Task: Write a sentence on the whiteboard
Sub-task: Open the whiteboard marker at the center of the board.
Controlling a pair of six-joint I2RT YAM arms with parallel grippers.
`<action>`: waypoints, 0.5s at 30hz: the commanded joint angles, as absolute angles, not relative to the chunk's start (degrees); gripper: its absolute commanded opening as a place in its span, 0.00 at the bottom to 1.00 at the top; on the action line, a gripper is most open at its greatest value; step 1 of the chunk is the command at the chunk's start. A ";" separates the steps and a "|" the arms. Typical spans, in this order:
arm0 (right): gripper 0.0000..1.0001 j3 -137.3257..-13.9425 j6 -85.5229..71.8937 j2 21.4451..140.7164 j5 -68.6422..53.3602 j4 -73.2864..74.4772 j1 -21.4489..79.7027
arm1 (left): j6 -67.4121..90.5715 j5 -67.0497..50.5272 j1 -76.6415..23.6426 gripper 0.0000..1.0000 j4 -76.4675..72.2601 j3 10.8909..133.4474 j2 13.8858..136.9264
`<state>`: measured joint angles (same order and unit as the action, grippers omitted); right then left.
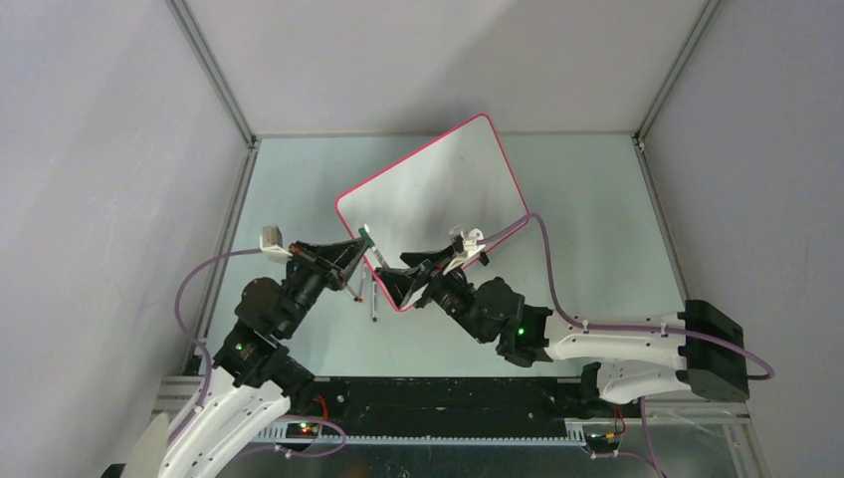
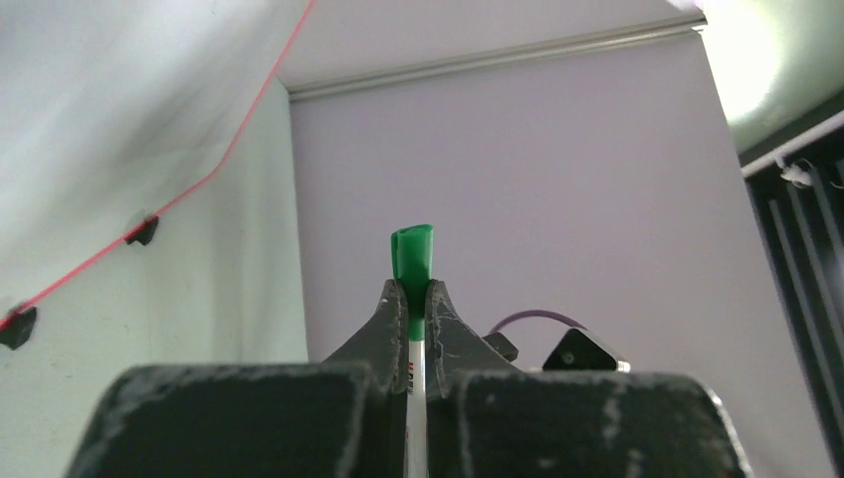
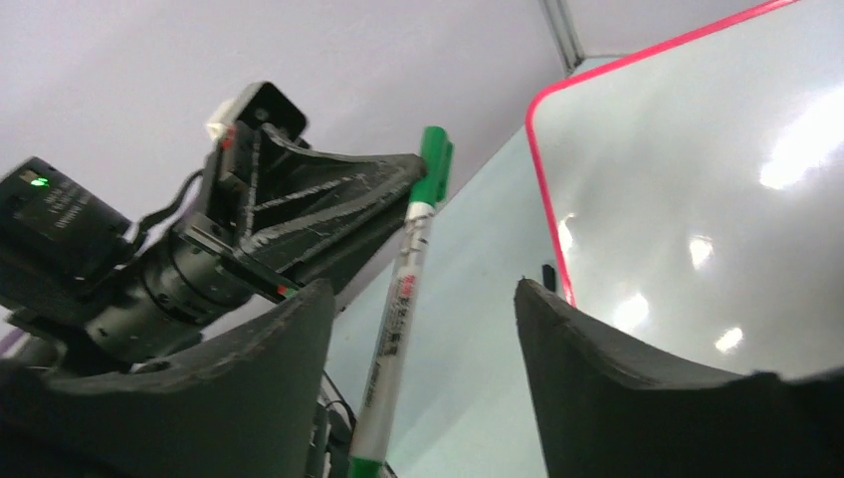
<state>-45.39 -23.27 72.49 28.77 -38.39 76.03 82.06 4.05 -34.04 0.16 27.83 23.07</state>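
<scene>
The whiteboard (image 1: 438, 189) lies flat on the table, turned like a diamond, glossy white with a red-pink rim. The sentence is out of view; the board's face shows only glare. My left gripper (image 1: 364, 239) is shut on the green end of a white marker (image 1: 370, 284), which hangs down beside the board's near-left edge. The left wrist view has the green end (image 2: 412, 254) sticking up between the shut jaws (image 2: 414, 299). My right gripper (image 3: 423, 289) stands open, and the marker's barrel (image 3: 398, 319) runs between its fingers untouched, nearer the left one.
Two black clip feet (image 2: 144, 231) sit on the board's edge. Grey enclosure walls with aluminium posts (image 1: 214, 75) close in the table on three sides. A purple cable (image 1: 557, 299) loops over the right arm. Both grippers meet near the board's near corner (image 1: 403, 307).
</scene>
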 commanded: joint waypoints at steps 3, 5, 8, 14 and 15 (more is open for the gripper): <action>0.83 -45.35 -20.28 64.61 32.48 -30.18 74.99 | 71.16 18.77 -34.45 0.00 20.38 37.97 19.42; 0.86 -44.12 -20.83 61.27 32.13 -25.11 72.82 | 68.81 25.70 -34.45 0.00 29.45 40.39 18.86; 0.87 -41.74 -22.45 54.94 30.24 -16.34 67.61 | 65.89 35.62 -34.45 0.00 40.54 42.21 18.98; 0.87 -36.78 -22.86 43.23 25.01 -4.69 57.15 | 64.78 43.93 -34.34 0.00 48.81 41.33 21.74; 0.87 -36.50 -23.03 41.28 24.38 -3.49 56.00 | 64.47 44.38 -34.34 0.00 49.16 40.98 22.25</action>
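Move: Your left gripper already holds the green marker by its capped end; the marker's middle lies about 3 cm back and 2 cm right of that hand, and 2 cm forward and 4 cm left of the right one. Some 28 cm below the left hand, the loose black marker lies 8 cm left and 3 cm forward, the red marker 4 cm left and 3 cm forward. The whiteboard's middle is about 21 cm forward and 12 cm right of the left hand. Part the hands: swing the left gripper about 12 cm to the left, sinking some 6 cm towards the end, rolling and turning it counter-clockwise while keeping its pinch on the green marker. Meanwhile open the right gripper further and draw it about 14 cm right and 5 cm forward, away from the marker and over the board's near edge, turning slightly clockwise. ##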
